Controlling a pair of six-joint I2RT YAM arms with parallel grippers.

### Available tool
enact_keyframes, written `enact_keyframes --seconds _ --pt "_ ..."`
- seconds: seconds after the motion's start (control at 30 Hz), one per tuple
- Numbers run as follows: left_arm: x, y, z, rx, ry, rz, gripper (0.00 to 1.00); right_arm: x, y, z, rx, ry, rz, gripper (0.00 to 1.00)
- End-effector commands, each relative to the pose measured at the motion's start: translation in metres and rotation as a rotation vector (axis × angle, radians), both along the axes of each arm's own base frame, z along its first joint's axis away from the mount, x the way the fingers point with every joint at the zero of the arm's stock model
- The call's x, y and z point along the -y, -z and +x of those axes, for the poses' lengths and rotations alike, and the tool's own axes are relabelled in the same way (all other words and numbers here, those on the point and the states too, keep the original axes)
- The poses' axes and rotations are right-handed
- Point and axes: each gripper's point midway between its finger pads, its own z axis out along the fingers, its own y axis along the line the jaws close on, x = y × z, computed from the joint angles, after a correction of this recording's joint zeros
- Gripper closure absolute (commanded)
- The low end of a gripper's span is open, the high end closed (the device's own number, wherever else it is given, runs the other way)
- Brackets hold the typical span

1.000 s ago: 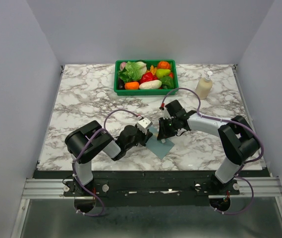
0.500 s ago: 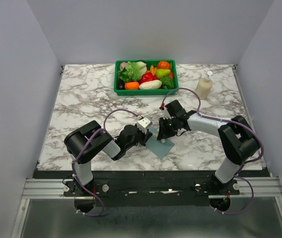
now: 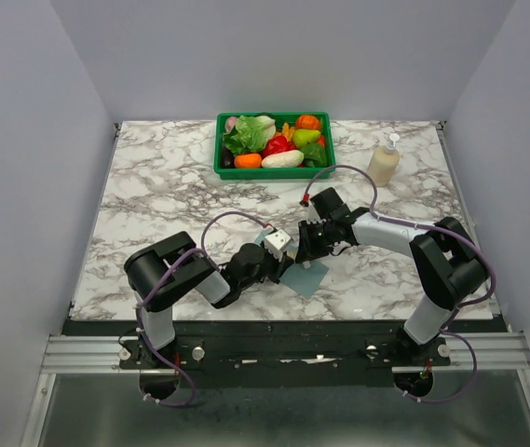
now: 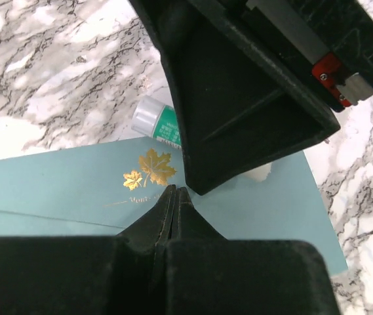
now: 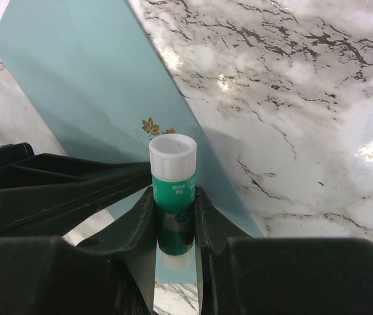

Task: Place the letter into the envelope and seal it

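Note:
The teal envelope (image 3: pixel 309 277) lies flat on the marble table in front of both arms, its gold leaf mark (image 4: pixel 150 167) facing up. My left gripper (image 4: pixel 176 190) is shut with nothing between its fingers, its tips resting low on the envelope (image 4: pixel 258 210) just below the gold mark. My right gripper (image 5: pixel 173 194) is shut on a green glue stick (image 5: pixel 173 187) with a white cap, held over the envelope (image 5: pixel 88 79). The glue stick (image 4: pixel 157 122) and the right finger (image 4: pixel 238 98) also show in the left wrist view. The letter is out of view.
A green basket (image 3: pixel 272 172) full of toy vegetables stands at the back centre. A soap pump bottle (image 3: pixel 384 160) stands at the back right. The two grippers (image 3: pixel 292 256) are almost touching over the envelope.
My left arm has slid back and to the right, bringing its shut gripper further onto the envelope. The right arm with the glue stick has stayed put.

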Motion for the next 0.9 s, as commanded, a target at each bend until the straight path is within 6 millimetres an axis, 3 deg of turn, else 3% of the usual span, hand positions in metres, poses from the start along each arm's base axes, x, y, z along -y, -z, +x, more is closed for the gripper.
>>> enact_keyframes --seconds 0.0,0.13,0.33,0.4,0.43,0.47,0.53,0.6,0.63,0.8,0.83,0.87 --pt "-0.043 0.043 -0.014 -0.121 -0.062 0.113 1.00 0.018 0.018 -0.013 -0.034 0.008 -0.085 0.99" --pt "-0.062 0.041 -0.001 -0.128 -0.121 0.113 1.00 0.016 0.017 -0.013 -0.030 0.002 -0.080 0.99" --pt "-0.052 0.022 0.002 -0.127 -0.093 0.097 1.00 0.010 0.004 -0.009 0.000 -0.002 -0.035 0.99" --pt "-0.047 0.002 0.008 -0.086 -0.095 0.077 0.90 0.008 -0.003 -0.007 0.022 -0.004 -0.018 0.99" --pt "-0.049 0.002 0.008 -0.088 -0.096 0.100 0.84 0.006 -0.011 -0.004 0.043 -0.004 -0.003 0.99" --pt "-0.044 -0.018 0.016 -0.052 -0.103 0.077 0.81 0.005 -0.018 -0.002 0.062 -0.004 0.010 0.99" --pt "-0.047 -0.025 0.018 -0.045 -0.108 0.120 0.70 0.004 -0.030 0.001 0.100 -0.003 0.026 0.99" --pt "-0.047 -0.056 0.029 0.010 -0.141 0.100 0.57 0.003 -0.051 0.007 0.165 0.002 0.052 0.99" --pt "-0.051 -0.059 0.029 0.005 -0.152 0.118 0.52 0.002 -0.062 0.010 0.192 -0.001 0.068 0.99" --pt "-0.065 -0.126 0.044 0.068 -0.284 0.051 0.39 0.004 -0.106 0.012 0.301 0.001 0.118 0.99" --pt "-0.071 -0.123 0.041 0.031 -0.304 0.082 0.37 0.005 -0.109 0.011 0.309 0.002 0.123 0.99" --pt "-0.074 -0.132 0.041 0.014 -0.329 0.065 0.32 0.007 -0.111 0.008 0.317 0.001 0.126 0.99"
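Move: Under the left hand's shut fingertips, about 1 cm lower, lies the closed envelope; its middle is level with the hand and about 1 cm to its left. The gold leaf print is about 2 cm ahead, and the glue stick in the other gripper roughly 4 cm to the right, 1 cm ahead and slightly higher. From the right hand, the envelope's middle is about 5 cm left, 1 cm back and 2 cm below. Sliding its shut fingertips along the envelope's flap, the left hand goes about 4 cm left and slightly forward, then lifts off some 12 cm, easing forward, opening more than halfway and turning about 10 degrees counter-clockwise. The right hand stays low at first, then rises about 9 cm away from the envelope, its fingertips tilting forward some 15 degrees, keeping its grip on the glue stick. ##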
